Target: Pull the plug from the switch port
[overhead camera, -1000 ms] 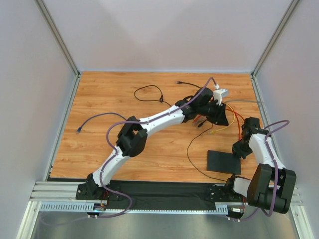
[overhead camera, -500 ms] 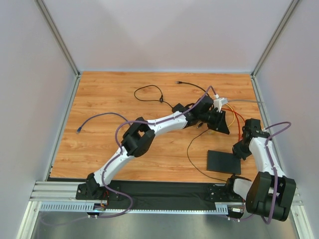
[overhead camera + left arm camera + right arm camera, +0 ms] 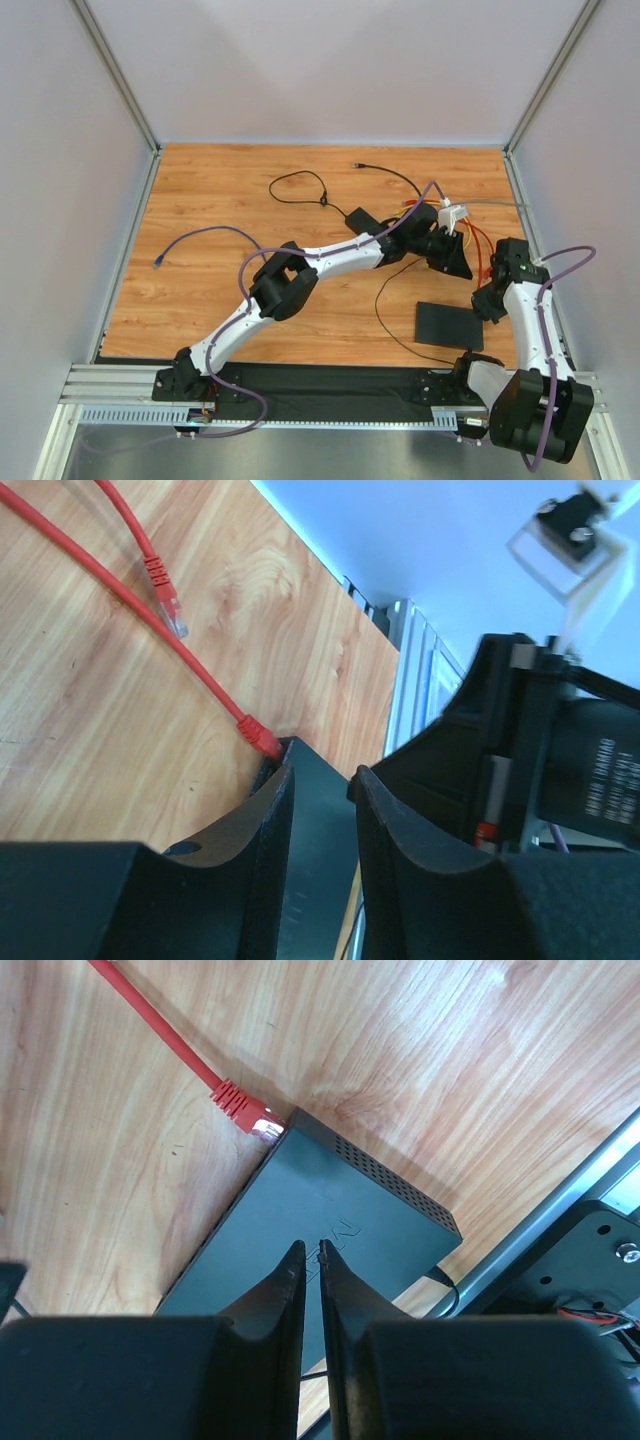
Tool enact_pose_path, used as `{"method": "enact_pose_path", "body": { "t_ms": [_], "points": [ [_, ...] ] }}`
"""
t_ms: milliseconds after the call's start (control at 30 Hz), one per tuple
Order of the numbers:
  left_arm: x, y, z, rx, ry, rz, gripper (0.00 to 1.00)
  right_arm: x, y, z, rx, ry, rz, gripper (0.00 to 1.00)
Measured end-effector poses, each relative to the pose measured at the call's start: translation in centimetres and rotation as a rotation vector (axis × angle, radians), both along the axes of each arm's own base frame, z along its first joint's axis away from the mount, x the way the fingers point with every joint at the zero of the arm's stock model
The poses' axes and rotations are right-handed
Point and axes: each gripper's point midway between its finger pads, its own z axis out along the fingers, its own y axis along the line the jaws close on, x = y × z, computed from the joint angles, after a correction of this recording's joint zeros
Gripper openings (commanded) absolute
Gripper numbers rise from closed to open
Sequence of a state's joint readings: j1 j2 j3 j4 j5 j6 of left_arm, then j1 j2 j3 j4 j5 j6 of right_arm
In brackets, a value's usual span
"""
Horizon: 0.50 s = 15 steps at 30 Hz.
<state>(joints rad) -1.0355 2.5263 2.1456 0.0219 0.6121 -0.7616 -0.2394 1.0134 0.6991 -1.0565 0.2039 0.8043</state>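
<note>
The switch [image 3: 445, 325] is a flat black box lying near the table's front right. A red plug [image 3: 240, 1105] sits in a port at its far corner, with its red cable running away over the wood. My right gripper [image 3: 311, 1248] is shut with nothing between its fingers, and its tips are over the switch's top face [image 3: 330, 1190]. My left gripper [image 3: 322, 772] is open and empty, and it hovers just behind the same red plug [image 3: 260, 735] and the switch edge [image 3: 318, 840]. In the top view the left gripper [image 3: 462, 262] is right beside the right gripper [image 3: 488, 303].
A second, loose red plug [image 3: 165, 585] lies on the wood beyond. A black adapter brick [image 3: 362, 217] and black cable loop [image 3: 300, 185] sit mid-table. A blue cable end [image 3: 160, 262] lies left. The metal rail [image 3: 560, 1230] runs close to the switch.
My left arm has stretched to the right and nearer, carrying its gripper down toward the switch's far edge. The right arm has shifted slightly right. Both grippers keep the same opening.
</note>
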Motion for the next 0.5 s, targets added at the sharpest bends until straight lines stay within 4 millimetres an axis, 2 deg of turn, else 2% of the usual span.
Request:
{"method": "enact_pose_path", "body": {
  "t_ms": [167,233,333,500],
  "points": [
    [0.1,-0.6,-2.8,0.031,0.044,0.023,0.39,0.1,0.0,0.0,0.010,-0.003,-0.031,0.11],
    [0.3,-0.7,-4.5,0.058,0.062,0.045,0.39,0.1,0.0,-0.2,0.014,0.005,-0.043,0.11],
    [0.2,-1.0,-6.4,0.089,0.089,0.064,0.39,-0.3,0.0,-1.0,0.021,0.030,-0.052,0.10],
    [-0.5,-1.8,-8.2,0.110,0.124,0.078,0.38,-1.3,0.0,-2.1,0.034,0.080,-0.070,0.10]
  ]
}}
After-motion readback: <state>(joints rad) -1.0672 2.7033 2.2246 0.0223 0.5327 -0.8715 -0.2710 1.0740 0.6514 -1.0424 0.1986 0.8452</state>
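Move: The red plug still in the switch is some 12 cm below my left hand, about 5 cm to its right and 2 cm back. The switch's middle lies roughly 9 cm back and 2 cm left of that hand; the loose red plug is about 4 cm ahead and 8 cm right, both about 12 cm down. From my right hand, the plug in the switch is about 5 cm ahead, practically straight, and 5 cm below. I drop my left hand quickly, about 8 cm almost straight down with a little drift to the right, towards the red plug in the switch. Its partly open fingers keep their gap as the wrist turns some 10 degrees, tips dipping further. Meanwhile I lower my nearly shut right fingers about 2 cm towards the top of the switch, drawing back a bit over 1 cm. ##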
